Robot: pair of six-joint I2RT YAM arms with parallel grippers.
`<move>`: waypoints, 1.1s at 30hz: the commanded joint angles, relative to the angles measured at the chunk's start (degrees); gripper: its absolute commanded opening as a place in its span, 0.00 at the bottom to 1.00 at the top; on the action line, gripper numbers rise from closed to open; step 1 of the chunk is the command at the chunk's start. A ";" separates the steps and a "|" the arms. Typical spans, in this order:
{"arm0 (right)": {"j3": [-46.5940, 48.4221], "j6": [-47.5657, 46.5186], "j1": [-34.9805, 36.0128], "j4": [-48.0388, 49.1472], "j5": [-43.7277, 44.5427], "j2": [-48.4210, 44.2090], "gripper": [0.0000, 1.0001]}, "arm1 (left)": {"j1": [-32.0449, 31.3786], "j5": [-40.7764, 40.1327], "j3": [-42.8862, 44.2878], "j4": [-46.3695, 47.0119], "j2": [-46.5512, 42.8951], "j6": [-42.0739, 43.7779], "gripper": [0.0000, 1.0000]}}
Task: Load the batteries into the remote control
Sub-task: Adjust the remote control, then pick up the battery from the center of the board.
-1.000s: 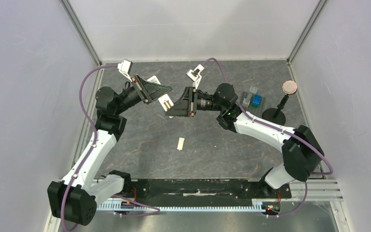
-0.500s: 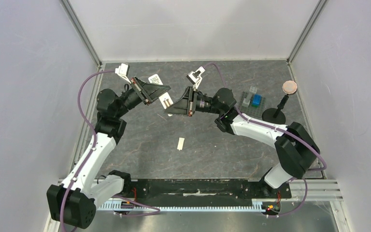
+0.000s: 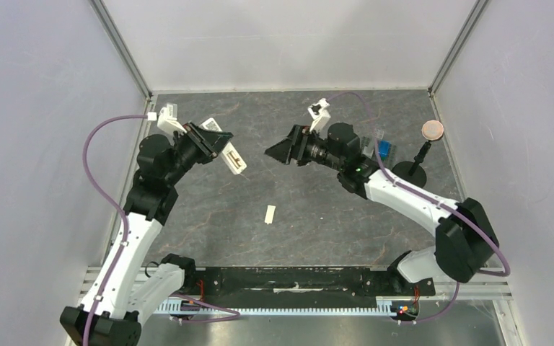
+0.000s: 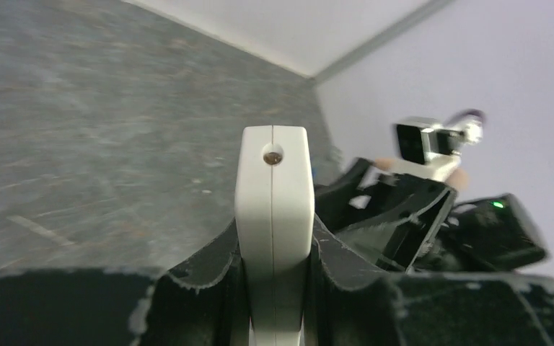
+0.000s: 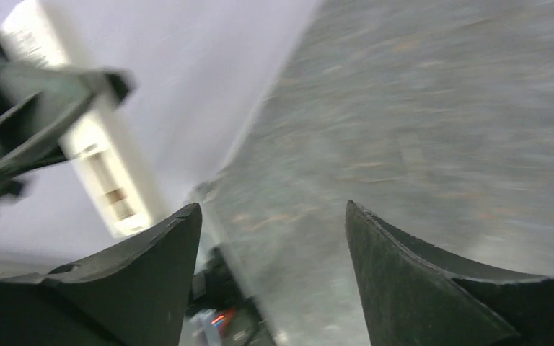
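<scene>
My left gripper (image 3: pixel 216 143) is shut on the slim white remote control (image 3: pixel 232 158) and holds it above the table at the back left. In the left wrist view the remote (image 4: pixel 274 194) stands edge-on between the jaws. My right gripper (image 3: pixel 275 152) is open and empty, raised to the right of the remote with a gap between them. It also shows in the left wrist view (image 4: pixel 404 220). The right wrist view (image 5: pixel 270 216) shows the remote (image 5: pixel 108 180) at the left, with its open compartment facing the camera. No loose batteries show in any view.
A small plain white cover piece (image 3: pixel 270 214) lies flat on the table's middle. Blue and grey blocks (image 3: pixel 379 148) stand at the back right, partly behind the right arm. A black stand with a round top (image 3: pixel 417 167) is at the far right.
The two grippers have drawn apart. My left gripper has carried the remote to the left and turned it. My right gripper has pulled back to the right, away from the remote.
</scene>
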 commanded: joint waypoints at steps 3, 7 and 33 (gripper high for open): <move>1.87 -30.08 -1.66 -25.37 39.75 -1.75 0.65 | 0.12 -13.94 2.31 -11.21 -2.98 11.18 0.02; 3.97 -37.25 -5.54 -27.54 45.77 2.52 0.60 | 0.08 -11.98 1.96 -10.05 -2.49 10.33 0.02; 17.32 -3.60 -14.86 -42.78 52.61 25.53 0.54 | 0.10 -10.04 1.34 -6.66 1.51 8.24 0.02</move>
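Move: Out to the robot's right on the table, the red battery lies about 13 cm ahead of the empty right hand, 21 cm to its right and 26 cm below. The black battery is some 3 cm nearer the base and 1 cm farther right than the red one. The grey stud plate's middle lies about 12 cm right of the red one and 2 cm farther out. The remote control, held by the left hand, is 9 cm to the right hand's left, 1 cm ahead and 6 cm above. From the left hand the red battery is some 13 cm ahead, 30 cm right and 33 cm below. Swinging away from the remote control, the right hand sweeps right, down and forward, roughly 35 cm in all, towards the red battery, the last stretch mostly down. Its wrist turns the fingers from level and leftward to steeply down and forward, the gap narrowing by about a quarter but staying open. The left hand keeps its grip on the remote, shifting left, then sinking about 5 cm. ##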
